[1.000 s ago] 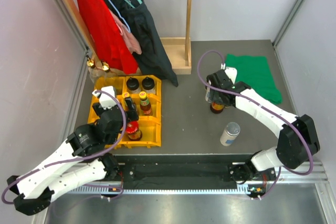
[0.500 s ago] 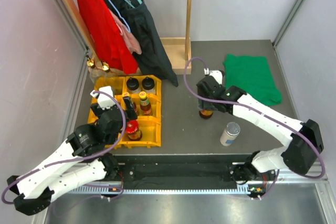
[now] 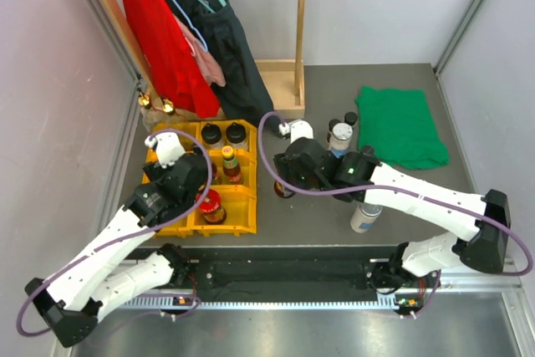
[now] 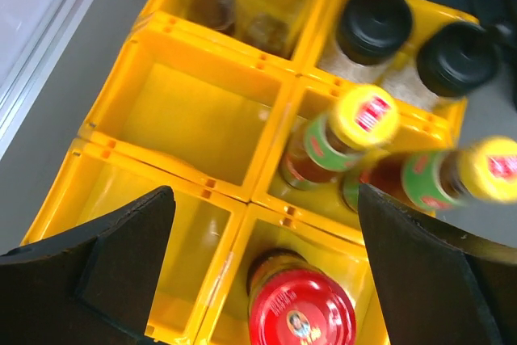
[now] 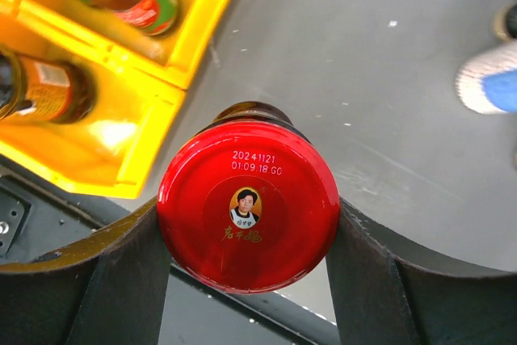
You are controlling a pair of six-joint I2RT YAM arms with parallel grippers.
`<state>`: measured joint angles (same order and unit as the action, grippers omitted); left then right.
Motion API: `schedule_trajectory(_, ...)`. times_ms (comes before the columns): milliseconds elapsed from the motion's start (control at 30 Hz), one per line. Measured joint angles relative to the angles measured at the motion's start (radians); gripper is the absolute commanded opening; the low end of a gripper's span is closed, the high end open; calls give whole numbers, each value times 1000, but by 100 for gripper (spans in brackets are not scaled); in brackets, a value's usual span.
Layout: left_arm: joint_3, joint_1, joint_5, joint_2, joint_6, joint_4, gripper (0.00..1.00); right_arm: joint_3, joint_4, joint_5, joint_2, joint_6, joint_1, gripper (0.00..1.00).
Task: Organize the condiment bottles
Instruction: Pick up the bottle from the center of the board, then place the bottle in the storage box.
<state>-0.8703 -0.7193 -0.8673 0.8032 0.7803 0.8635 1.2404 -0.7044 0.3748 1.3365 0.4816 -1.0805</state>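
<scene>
My right gripper (image 5: 247, 228) is shut on a red-lidded jar (image 5: 247, 199), one finger on each side of the lid. It holds the jar just right of the yellow tray (image 3: 242, 221), above the grey table; in the top view the right gripper (image 3: 286, 183) is near the tray's right edge. My left gripper (image 4: 271, 272) hangs open over the tray, above another red-lidded jar (image 4: 300, 317). The tray also holds two yellow-capped bottles (image 4: 363, 119), two black-capped jars (image 4: 373, 23) and clear bottles (image 4: 214, 2). A silver-lidded canister (image 3: 366, 213) stands on the table.
Two small jars (image 3: 338, 133) stand beside a green cloth (image 3: 401, 127) at the back right. A wooden clothes rack (image 3: 282, 89) with a red and a black garment (image 3: 192, 31) stands behind the tray. Two tray compartments (image 4: 194, 119) on the left hold nothing.
My right arm has swung left across the table with the red-lidded jar, from beside the green cloth to the tray's right edge. The left arm has shifted slightly over the tray, still open.
</scene>
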Motion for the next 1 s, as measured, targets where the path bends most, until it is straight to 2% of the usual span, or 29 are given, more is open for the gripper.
schedule_trajectory(200,-1,183,103,9,5,-16,99,23,54,-34,84,-15,-31,0)
schedule_trajectory(433,-1,342,192,-3,23,-41,99,143,99,-69,218,-47,-80,0)
schedule_trajectory(733,-1,384,198,-34,41,-48,99,276,113,-114,349,-82,-123,0)
schedule_trajectory(1000,-1,388,198,-35,41,-49,99,351,77,-102,401,-96,-152,0)
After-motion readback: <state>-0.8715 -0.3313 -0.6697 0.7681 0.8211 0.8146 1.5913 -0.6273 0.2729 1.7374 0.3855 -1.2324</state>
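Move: The right hand holds the red-lidded bottle above the grey board, just right of the yellow tray. The free half of the tray's near-right bin is about 14 cm to its left, 3 cm back and 13 cm below. The other red-lidded bottle stands some 6 cm beyond that spot to the left; the right yellow-capped bottle is roughly 16 cm left and 9 cm ahead of the hand. From the empty left hand, the free spot lies about 12 cm right, 4 cm back and 13 cm down. Leftward and nearly level, the right hand carries the red-lidded bottle about 14 cm towards the tray's near-right bin, easing slightly back near the end and turning some 15 degrees counter-clockwise, with its grip kept. The open left hand clears out of the way, shifting about 5 cm left over the tray while its wrist turns some 15 degrees counter-clockwise and rolls a little. ##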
